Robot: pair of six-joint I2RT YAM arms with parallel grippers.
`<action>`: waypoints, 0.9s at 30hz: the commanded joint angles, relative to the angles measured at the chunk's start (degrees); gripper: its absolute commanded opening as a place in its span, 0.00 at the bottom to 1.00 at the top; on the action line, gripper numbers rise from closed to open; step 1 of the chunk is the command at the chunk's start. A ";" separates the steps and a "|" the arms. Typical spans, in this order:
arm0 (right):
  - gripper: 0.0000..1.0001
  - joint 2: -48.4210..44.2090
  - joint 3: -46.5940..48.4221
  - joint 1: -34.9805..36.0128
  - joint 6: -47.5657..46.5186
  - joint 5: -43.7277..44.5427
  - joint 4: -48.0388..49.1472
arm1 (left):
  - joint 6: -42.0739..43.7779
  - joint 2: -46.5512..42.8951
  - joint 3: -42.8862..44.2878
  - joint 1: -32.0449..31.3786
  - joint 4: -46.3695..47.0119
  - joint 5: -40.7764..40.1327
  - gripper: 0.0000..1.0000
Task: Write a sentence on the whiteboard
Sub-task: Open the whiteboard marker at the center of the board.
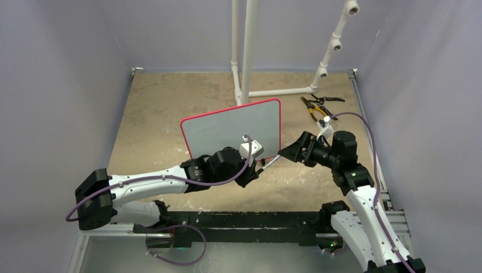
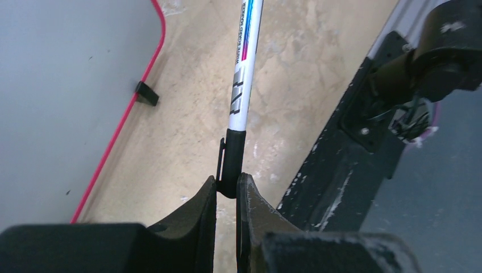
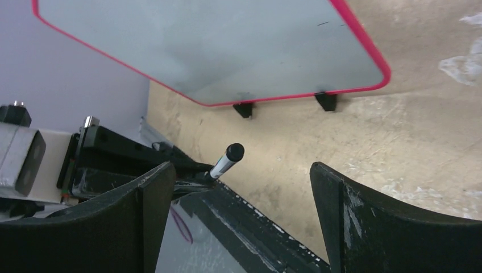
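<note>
The whiteboard [image 1: 233, 128] stands upright on two black feet mid-table, pale grey with a red border. Its face [image 3: 210, 45] looks blank, and no sentence is in view. My left gripper [image 2: 227, 185] is shut on the black clipped end of a white whiteboard marker [image 2: 243, 68]. In the top view it [image 1: 254, 170] sits just in front of the board's lower right corner. The marker [image 1: 271, 162] points right toward my right gripper [image 1: 287, 152]. That gripper [image 3: 241, 187] is open wide, and the marker's other black end [image 3: 233, 152] floats near its left finger, untouched.
Pliers and cutters [image 1: 318, 108] lie at the back right. A white pipe frame [image 1: 247, 51] rises behind the board. The black base rail [image 2: 335, 165] runs along the near edge under both arms. Bare tan tabletop [image 1: 153, 114] lies left of the board.
</note>
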 commanded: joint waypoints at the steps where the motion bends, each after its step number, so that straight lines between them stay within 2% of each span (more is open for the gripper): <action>1: 0.90 0.73 -0.34 0.08 -0.11 -8.46 4.81 | -4.55 -1.97 0.89 -0.29 3.47 4.14 0.00; 6: 0.79 3.54 -0.63 0.09 -1.05 -13.76 7.62 | -4.74 -1.86 1.95 -0.29 3.48 3.79 0.00; 15: 0.48 4.83 -0.91 0.17 -4.16 -16.27 5.77 | -5.11 -0.58 2.85 -0.29 6.03 4.63 0.00; 19: 0.40 4.88 -1.24 0.17 -4.28 -16.61 6.20 | -4.64 -0.14 2.99 -0.29 5.95 5.64 0.00; 20: 0.34 4.92 -1.26 0.17 -4.32 -16.94 6.35 | -4.63 -0.06 2.99 -0.29 5.94 5.80 0.00; 22: 0.10 4.96 -1.21 0.17 -4.68 -17.49 6.53 | -4.53 -0.05 3.07 -0.29 6.03 5.95 0.00; 23: 0.01 5.10 -0.94 0.16 -5.17 -17.52 6.20 | -4.49 -0.01 3.25 -0.29 5.99 6.10 0.00; 27: 0.00 5.01 0.09 0.17 -6.90 -17.09 5.23 | -4.52 0.58 3.88 -0.29 5.78 6.61 0.00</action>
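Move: My left hand already pinches the marker by its cap end; the marker's middle sits about 4 cm to the right of that hand, 1 cm ahead and 3 cm higher. From my right hand, open and empty, the marker's middle is roughly 6 cm left, 2 cm back and 3 cm lower. On the table, about 18 cm below the right hand, the near-edge black clip is 8 cm left and 4 cm ahead, and the whiteboard's middle 19 cm left and 16 cm ahead. I bring my wide-open right hand about 3 cm left and 2 cm back onto the free end of the marker, swinging it some 15 degrees counter-clockwise, and shut its fingers on the barrel. My left hand keeps pinching the cap and eases right, up and back, 1 to 2 cm each way, offering the marker to the right fingers. ##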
